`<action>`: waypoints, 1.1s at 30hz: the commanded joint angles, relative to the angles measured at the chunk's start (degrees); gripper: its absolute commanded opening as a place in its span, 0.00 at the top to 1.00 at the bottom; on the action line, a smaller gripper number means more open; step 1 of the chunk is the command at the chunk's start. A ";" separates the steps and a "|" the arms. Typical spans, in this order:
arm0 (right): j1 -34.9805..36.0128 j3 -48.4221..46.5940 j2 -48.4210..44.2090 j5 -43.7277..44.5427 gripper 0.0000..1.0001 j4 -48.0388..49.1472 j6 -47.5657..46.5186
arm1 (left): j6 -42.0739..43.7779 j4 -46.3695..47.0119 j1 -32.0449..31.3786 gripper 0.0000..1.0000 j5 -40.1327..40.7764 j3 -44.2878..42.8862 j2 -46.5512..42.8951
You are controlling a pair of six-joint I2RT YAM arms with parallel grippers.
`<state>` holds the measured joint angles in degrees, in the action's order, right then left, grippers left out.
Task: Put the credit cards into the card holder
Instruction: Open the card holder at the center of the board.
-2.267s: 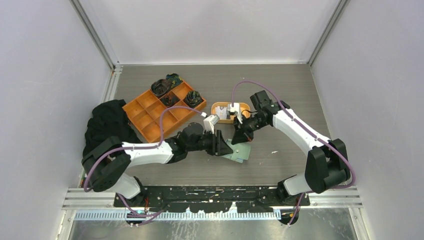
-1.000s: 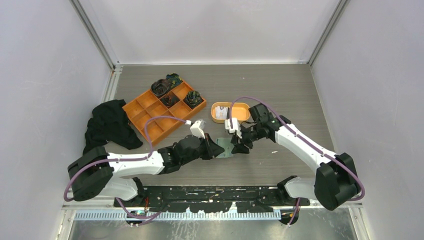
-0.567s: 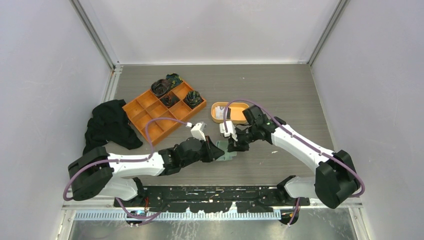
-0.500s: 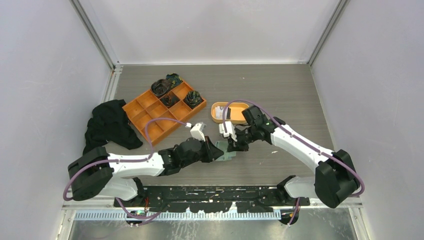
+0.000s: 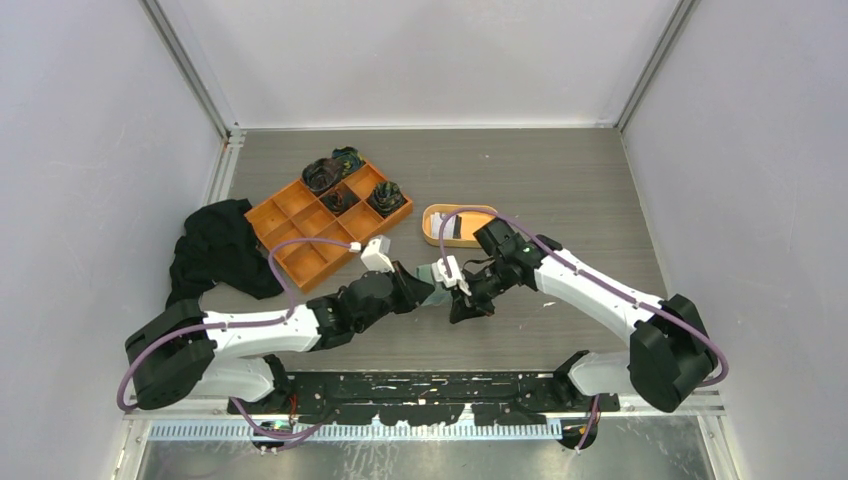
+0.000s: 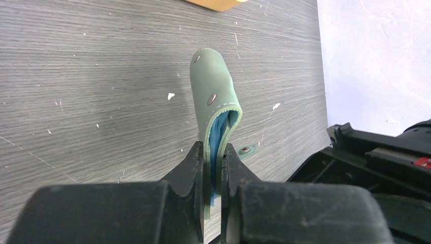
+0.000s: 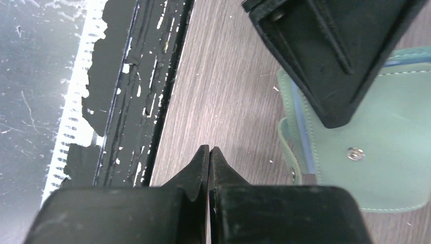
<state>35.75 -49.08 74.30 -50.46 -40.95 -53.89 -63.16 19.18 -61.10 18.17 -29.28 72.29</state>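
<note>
The card holder [image 6: 216,96] is a sage-green wallet with blue lining, folded and raised off the table on edge. My left gripper [image 6: 213,157] is shut on its lower edge. From above, the left gripper [image 5: 420,290] and the card holder [image 5: 431,276] sit at mid-table. My right gripper [image 7: 209,150] is shut with nothing between its fingers. It points at the table's near edge, just beside the card holder [image 7: 386,152]. In the top view the right gripper [image 5: 462,310] is close to the right of the left one. One of the credit cards [image 5: 452,228] lies in the oval orange dish [image 5: 480,215].
An orange compartment tray [image 5: 300,240] with dark bundles in its far cells stands at the back left. A black cloth [image 5: 220,250] lies at the left edge. The black base plate [image 7: 132,76] runs along the near edge, just ahead of the right gripper.
My right gripper has shut and swung from the dish side toward the near edge. My left gripper has shut on the card holder and drawn it a little to the left.
</note>
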 commanded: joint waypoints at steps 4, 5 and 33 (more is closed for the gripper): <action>0.70 -2.88 0.12 -2.95 0.99 -4.75 -4.04 | -0.82 3.86 0.70 1.00 2.78 -0.35 -1.71; 0.65 -3.17 0.56 -3.98 0.99 -6.64 -5.61 | -1.09 4.20 0.95 1.00 2.52 -0.01 -1.87; -2.81 3.16 -6.19 18.75 0.12 13.25 4.85 | -24.99 1.23 5.60 1.00 -10.47 3.09 -6.99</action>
<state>31.73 -46.37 68.42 -35.40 -33.41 -50.46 -81.82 18.50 -55.77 8.88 -24.62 66.50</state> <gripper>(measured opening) 0.894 0.080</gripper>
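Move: The card holder is already pinched in the left fingertips, its middle about 2 cm ahead of and 2 cm right of them, at their height. From the shut right fingertips it lies roughly 6 cm ahead and 3 cm left, about level; its loose clasp strap hangs some 4 cm straight ahead of them. The orange card tray stands about 17 cm ahead and 2 cm right of the right hand, 9 cm lower. Ease the empty right gripper back about 1.5 cm, then spread its fingers wide as you swing it some 7 cm forward and a little right, arching up and sinking again, to face the holder from its right side without touching it; turn the wrist slightly clockwise. Meanwhile keep the left pinch and roll that hand some 20 degrees, left side down. ##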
